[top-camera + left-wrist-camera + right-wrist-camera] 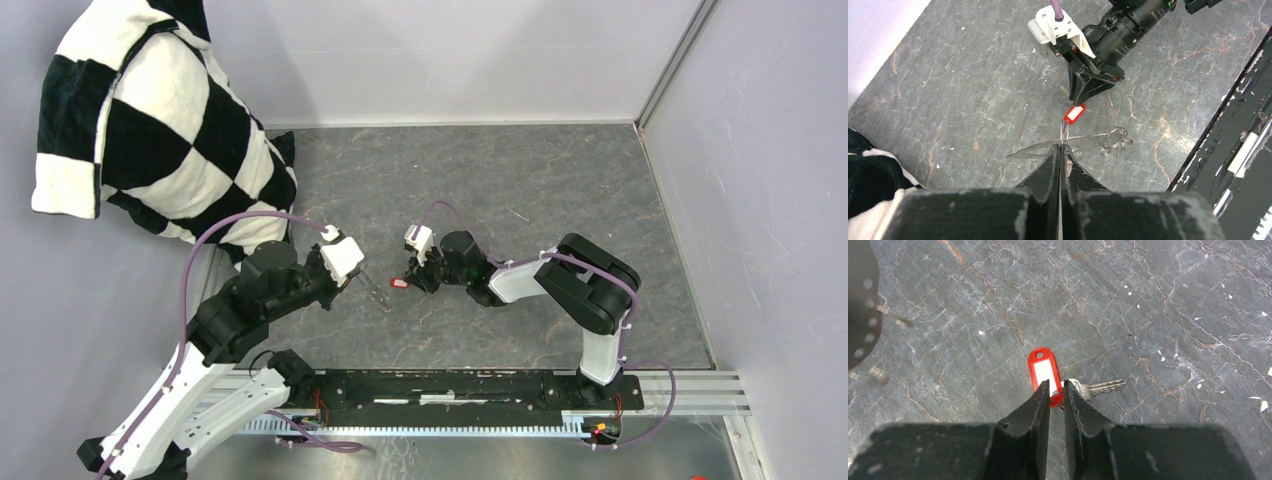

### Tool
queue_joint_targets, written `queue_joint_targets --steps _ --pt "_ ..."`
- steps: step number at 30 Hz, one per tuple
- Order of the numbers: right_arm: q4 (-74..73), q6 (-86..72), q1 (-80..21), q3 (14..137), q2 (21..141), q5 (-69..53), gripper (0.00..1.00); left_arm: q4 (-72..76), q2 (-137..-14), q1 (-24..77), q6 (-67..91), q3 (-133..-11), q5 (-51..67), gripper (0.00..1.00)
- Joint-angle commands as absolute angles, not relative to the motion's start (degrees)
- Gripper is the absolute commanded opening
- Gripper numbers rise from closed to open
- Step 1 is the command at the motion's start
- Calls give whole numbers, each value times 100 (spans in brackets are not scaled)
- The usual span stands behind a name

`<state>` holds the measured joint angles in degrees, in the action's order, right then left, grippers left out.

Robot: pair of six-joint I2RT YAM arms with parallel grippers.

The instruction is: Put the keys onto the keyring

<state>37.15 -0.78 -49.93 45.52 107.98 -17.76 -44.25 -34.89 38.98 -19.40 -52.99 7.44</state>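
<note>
A silver key [1100,387] on a red tag [1043,367] lies flat on the grey table. My right gripper [1055,384] points down at it, and its jaws are drawn close onto the tag's near end, where the key's small ring sits. The top view shows the tag [400,282] just left of that gripper [422,278]. The keyring [1116,138] is a thin silvery wire loop with a coiled end, held well above the table. My left gripper [1060,146] is shut on its wire. The tag [1074,113] lies below and beyond those fingertips.
A black-and-white checkered pillow [150,120] leans in the back left corner. The black base rail [470,390] runs along the near edge. Walls close the back and right sides. My right arm [1128,30] reaches in opposite the left gripper.
</note>
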Motion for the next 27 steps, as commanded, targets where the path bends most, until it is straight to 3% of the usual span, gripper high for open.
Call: queue_joint_targets --steps 1,4,8,20,23,27 --pt "3845 -48 -5019 4614 10887 -1829 20 -4243 -3480 3902 -2059 -5414 789 2" --pt "3756 -49 -5034 4608 10867 -1783 21 -4253 -3474 3905 -2048 -5414 813 2" --pt "3647 -45 -5046 4544 10669 -1615 31 -4255 -3458 3902 -2040 -5408 791 2" --pt "3342 -155 -4904 4483 9871 -1801 37 -4329 -3414 3903 -2017 -5490 733 2" --pt "3299 -216 -4905 4348 9669 -1656 47 -4333 -3457 3902 -2000 -5547 642 2" --pt "3680 -448 -4904 3834 8921 -1199 69 -4396 -3532 3902 -2016 -5669 503 2"
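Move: The red tag lies on the table at the right fingertips, its middle about 2 cm left of that hand and 1 cm below. Its key reaches out some 3 cm ahead of the hand and 1 cm to its right, just as low. The grey plate hangs about 9 cm to the right hand's left, 4 cm back and 13 cm higher. From the left hand, the tag is roughly 9 cm ahead, 8 cm right and 22 cm down. Let the right fingers come off the ring end of the red tag: ease them apart with the tips still down by the table, then lift the right gripper about 5 cm straight off the tag and key. Keep spreading the fingers on the way up until well over half open, finishing with a small 1 to 2 cm draw to the right. ##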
